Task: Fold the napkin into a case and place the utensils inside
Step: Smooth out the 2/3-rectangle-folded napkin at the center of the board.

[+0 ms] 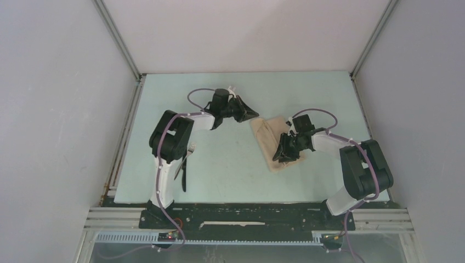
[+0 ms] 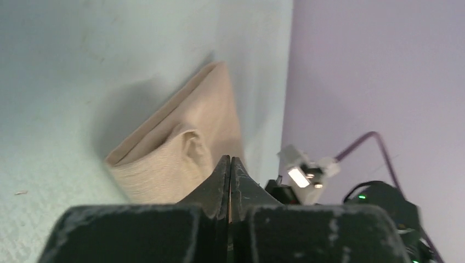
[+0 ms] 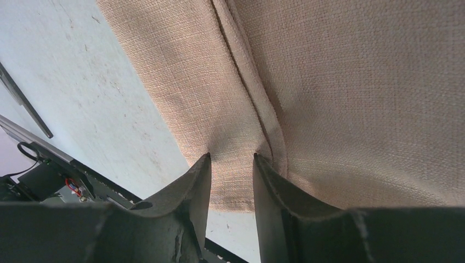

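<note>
The beige napkin [image 1: 267,141] lies folded into a narrow packet right of the table's middle. My left gripper [image 1: 255,115] is shut at its far left corner. In the left wrist view the fingertips of the left gripper [image 2: 230,159] meet in front of the napkin [image 2: 192,115], where a raised ridge of cloth runs up to them; I cannot tell if any cloth is pinched. My right gripper [image 1: 285,154] is open, its tips [image 3: 231,156] pressed down on the napkin [image 3: 340,82] beside a folded seam. The silver fork [image 1: 190,150] and black knife [image 1: 183,178] lie by the left arm.
The pale green table [image 1: 230,170] is walled on three sides by white panels with metal rails [image 1: 123,137]. The left arm's elbow [image 1: 170,134] hangs beside the fork. The black base rail [image 1: 241,211] runs along the near edge.
</note>
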You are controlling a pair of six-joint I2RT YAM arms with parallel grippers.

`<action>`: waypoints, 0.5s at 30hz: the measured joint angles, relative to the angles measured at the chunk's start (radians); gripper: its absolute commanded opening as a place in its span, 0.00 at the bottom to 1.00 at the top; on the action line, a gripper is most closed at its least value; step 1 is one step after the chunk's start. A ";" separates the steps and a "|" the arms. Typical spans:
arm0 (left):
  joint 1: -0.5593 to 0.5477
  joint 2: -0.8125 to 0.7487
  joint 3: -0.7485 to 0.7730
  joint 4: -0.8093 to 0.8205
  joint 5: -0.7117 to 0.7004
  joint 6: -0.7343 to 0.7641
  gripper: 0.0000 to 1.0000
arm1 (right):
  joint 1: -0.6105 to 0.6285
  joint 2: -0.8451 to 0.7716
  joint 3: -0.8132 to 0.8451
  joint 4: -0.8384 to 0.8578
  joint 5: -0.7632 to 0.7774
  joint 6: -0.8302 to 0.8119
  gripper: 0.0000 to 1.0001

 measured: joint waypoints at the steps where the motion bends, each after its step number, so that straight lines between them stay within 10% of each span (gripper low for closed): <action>1: -0.009 0.021 -0.003 -0.005 -0.002 -0.001 0.00 | 0.000 0.000 0.000 0.000 0.000 0.000 0.41; 15: -0.089 0.059 0.080 -0.318 -0.216 0.109 0.00 | -0.001 0.000 -0.001 0.000 0.001 0.000 0.39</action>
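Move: The napkin's folded far-left end is roughly 3 cm right of the left gripper, 1 cm back and 9 cm below it. The napkin's middle is about 9 cm right and 10 cm back of that gripper, and its far-right corner some 13 cm right and 3 cm ahead. From the right gripper, already down on the near part of the cloth, that far-left end lies around 17 cm ahead and 7 cm left. Drop the left gripper about 7 cm towards the napkin's folded far-left end, fast at first, then easing, and draw it back about 2 cm on the way. Keep the fingers shut and tip them some 15 degrees more steeply down, so the tips come close over the fold. Hold the right gripper still, its part-open fingertips resting on the near part of the napkin. ##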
